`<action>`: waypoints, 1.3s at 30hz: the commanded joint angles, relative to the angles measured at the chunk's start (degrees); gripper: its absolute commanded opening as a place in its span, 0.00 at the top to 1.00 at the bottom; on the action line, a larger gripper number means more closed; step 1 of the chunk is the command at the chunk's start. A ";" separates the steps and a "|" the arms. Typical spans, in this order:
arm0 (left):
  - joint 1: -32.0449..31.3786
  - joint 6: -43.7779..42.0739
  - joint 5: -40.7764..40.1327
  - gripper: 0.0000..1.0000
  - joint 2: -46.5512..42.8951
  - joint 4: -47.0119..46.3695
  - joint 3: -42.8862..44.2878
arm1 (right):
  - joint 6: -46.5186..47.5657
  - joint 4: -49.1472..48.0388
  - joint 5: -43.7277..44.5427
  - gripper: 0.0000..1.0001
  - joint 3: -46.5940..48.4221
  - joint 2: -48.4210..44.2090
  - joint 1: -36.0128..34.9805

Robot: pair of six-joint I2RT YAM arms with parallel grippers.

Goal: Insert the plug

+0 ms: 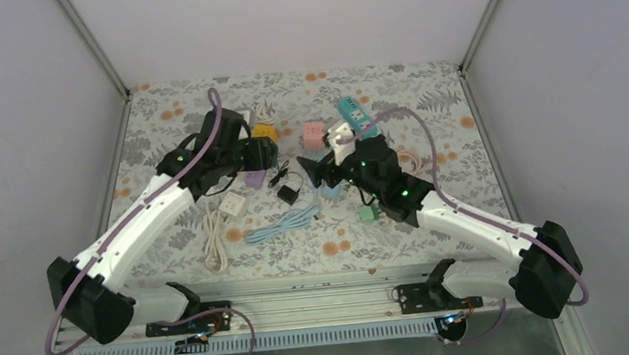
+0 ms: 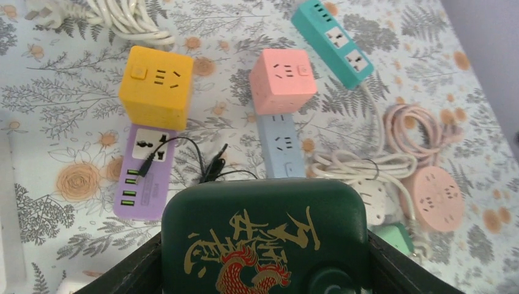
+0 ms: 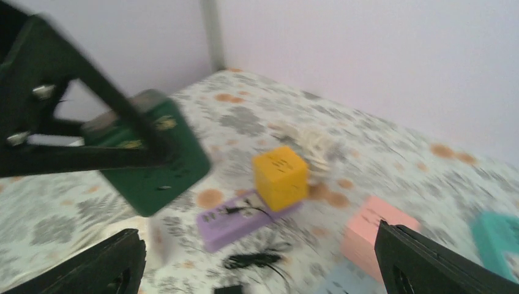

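Observation:
My left gripper is shut on a dark green socket cube with gold lettering and a red rooster, held above the table. The same cube shows in the blurred right wrist view between the left arm's black fingers. A small black plug with a thin black cable lies on the table between the two grippers. The cable's tip rests on a purple power strip. My right gripper stands open and empty, just right of the plug.
A yellow cube, pink cube, pale blue strip, teal strip, round pink socket and coiled white cord crowd the table's middle and back. Another white cord and a light blue cable lie nearer the front.

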State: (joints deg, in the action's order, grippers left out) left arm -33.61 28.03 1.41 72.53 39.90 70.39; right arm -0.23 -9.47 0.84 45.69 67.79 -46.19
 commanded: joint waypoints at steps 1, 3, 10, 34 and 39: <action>-0.95 -0.56 -3.10 0.37 4.92 -6.34 0.02 | -15.98 11.40 11.13 0.03 -1.68 -3.06 5.04; -2.38 -0.74 -3.95 0.36 8.00 -8.30 0.40 | -20.90 13.68 9.98 0.03 -3.31 -5.33 9.12; -6.42 3.50 -5.95 0.36 19.35 -13.11 5.10 | -30.28 19.41 8.75 0.03 -7.56 -12.84 15.90; -7.68 4.92 -4.75 0.36 44.84 -2.81 28.03 | -29.95 21.48 12.49 0.01 -12.12 -17.04 21.07; -7.70 4.35 -5.12 0.36 45.15 -3.24 27.09 | -29.40 21.30 12.98 0.01 -12.34 -17.08 21.15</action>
State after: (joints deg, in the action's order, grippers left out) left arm -41.28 32.58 -3.86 117.86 36.80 96.36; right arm -29.85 12.12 11.22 33.80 50.85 -25.56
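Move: The left hand already grips the green cube; the free socket of the blue strip lies about 8 cm ahead, 13 cm right and 21 cm below it. Just beyond that socket the pink cube stands about 13 cm ahead and 13 cm right of the hand, the yellow cube some 14 cm ahead and 2 cm right. From the empty right hand, the socket is roughly 8 cm straight ahead and 23 cm down. Left hand lowers its green cube about 15 cm, rightward and forward towards the blue strip; right hand withdraws rightward. ##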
